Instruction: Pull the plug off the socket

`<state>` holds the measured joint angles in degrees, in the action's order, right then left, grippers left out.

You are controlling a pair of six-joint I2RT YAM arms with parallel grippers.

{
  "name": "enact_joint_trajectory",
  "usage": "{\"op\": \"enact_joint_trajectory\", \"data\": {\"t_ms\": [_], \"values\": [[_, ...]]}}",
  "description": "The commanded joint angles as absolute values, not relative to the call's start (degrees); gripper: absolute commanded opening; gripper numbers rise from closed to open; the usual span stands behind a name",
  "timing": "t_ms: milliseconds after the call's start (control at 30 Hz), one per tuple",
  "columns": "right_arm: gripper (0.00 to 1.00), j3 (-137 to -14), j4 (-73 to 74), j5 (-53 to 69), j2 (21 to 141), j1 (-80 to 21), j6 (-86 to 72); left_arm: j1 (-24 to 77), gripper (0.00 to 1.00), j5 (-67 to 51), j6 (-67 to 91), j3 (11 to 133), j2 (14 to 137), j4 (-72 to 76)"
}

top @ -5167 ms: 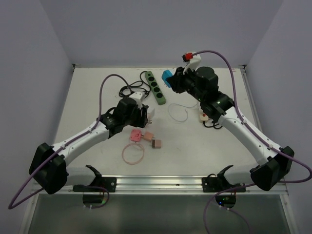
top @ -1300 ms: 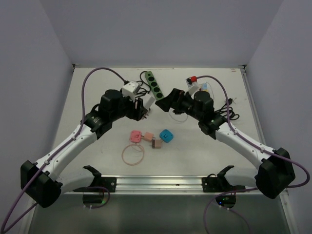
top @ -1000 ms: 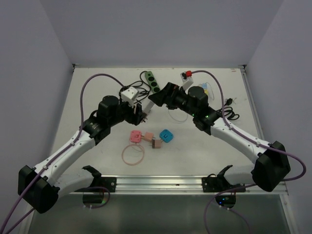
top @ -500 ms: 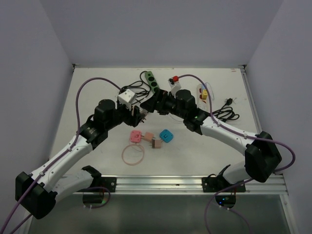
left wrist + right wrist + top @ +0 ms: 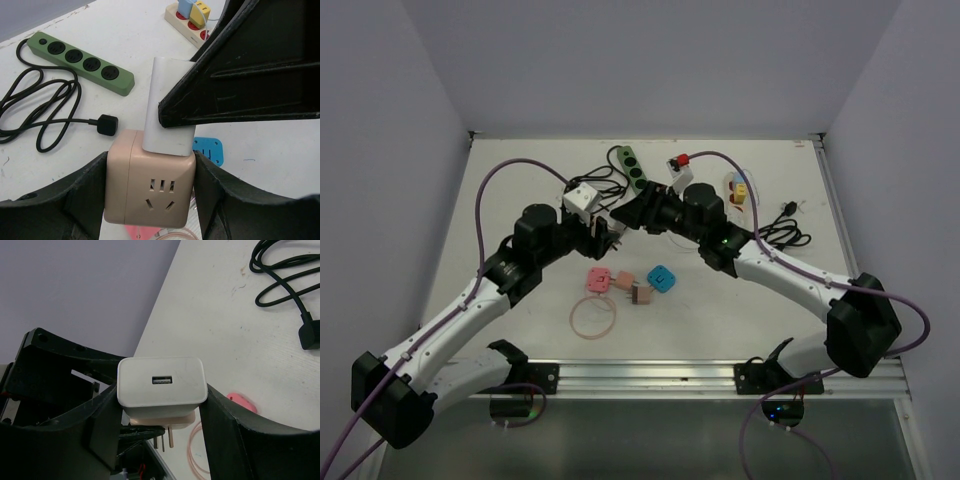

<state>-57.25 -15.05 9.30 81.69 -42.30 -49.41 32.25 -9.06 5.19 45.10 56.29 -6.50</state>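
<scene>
A beige cube socket [image 5: 150, 185] hangs above the table with my left gripper [image 5: 152, 189] shut on its two sides. A white plug [image 5: 167, 120] with a USB port sits in the socket's top face. My right gripper [image 5: 161, 390] is shut on the plug [image 5: 161, 382], one finger pressed on each side. Below the plug, the beige socket [image 5: 160, 421] and its metal pins show. In the top view the two grippers meet at mid-table, left gripper [image 5: 604, 232] and right gripper [image 5: 626, 214], and they hide most of the socket and plug.
A green power strip [image 5: 633, 165] with a black cable lies at the back. A beige strip [image 5: 735, 190] holds coloured plugs at back right, beside a black cord [image 5: 785, 235]. Below the grippers lie a blue adapter [image 5: 662, 278], pink adapter [image 5: 598, 280], brown adapter [image 5: 640, 294] and pink cable ring [image 5: 592, 317].
My right arm has swung left from the back right to the plug, and its jaws have closed from wide open onto it. The left gripper has kept hold of the socket.
</scene>
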Motion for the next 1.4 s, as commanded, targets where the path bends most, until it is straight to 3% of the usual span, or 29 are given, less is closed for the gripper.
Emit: {"op": "enact_joint_trajectory", "data": {"t_ms": [0, 367, 733, 933, 1167, 1367], "values": [[0.00, -58.3, -14.7, 4.6, 75.5, -39.7, -48.1, 32.3, 0.00, -6.9, 3.0, 46.1, 55.3, -3.2], [0.00, -61.1, -1.1, -1.8, 65.3, -30.2, -42.1, 32.4, 0.00, -8.4, 0.9, 49.4, 60.8, -9.6], [0.00, -67.8, 11.9, -11.2, 63.4, -28.5, -33.1, 34.3, 0.00, -8.7, 0.3, 51.2, 65.1, -12.7], [0.00, -66.7, 16.1, -3.9, 67.4, -28.1, -30.2, 34.3, 0.00, 1.0, 2.1, 50.6, 64.1, -12.2], [0.00, -62.1, 22.2, 6.0, 76.3, -28.3, -26.7, 32.2, 0.00, 20.6, 7.2, 52.1, 66.8, -15.7], [0.00, -60.5, 31.5, 5.0, 83.6, -28.4, -22.1, 29.2, 0.00, 24.0, 9.7, 52.4, 67.0, -16.5]]}}
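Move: The right hand grips the white plug, still seated in the beige cube socket; the socket's middle lies about 3 cm to the hand's left, 3 cm back and 3 cm lower. Roughly 25 cm below that hand, the blue plug is some 9 cm right and about 1 cm back, and the black plug about 15 cm ahead and 1 cm left. The left hand holds the cube socket, with the white plug about 3 cm ahead, 3 cm right and 3 cm higher. Keeping its grip on the white plug, the right hand pulls firmly right and a little up, dragging the left hand and its socket some 4 to 5 cm along until the two part; it then shoots on right to about 17 cm in all and sinks some 20 cm beyond the blue plug, fingers tipping down. The left hand, still clamping the socket, recoils left and down as it comes free, then swings on left and somewhat forward, turning nearly 30 degrees counter-clockwise. ##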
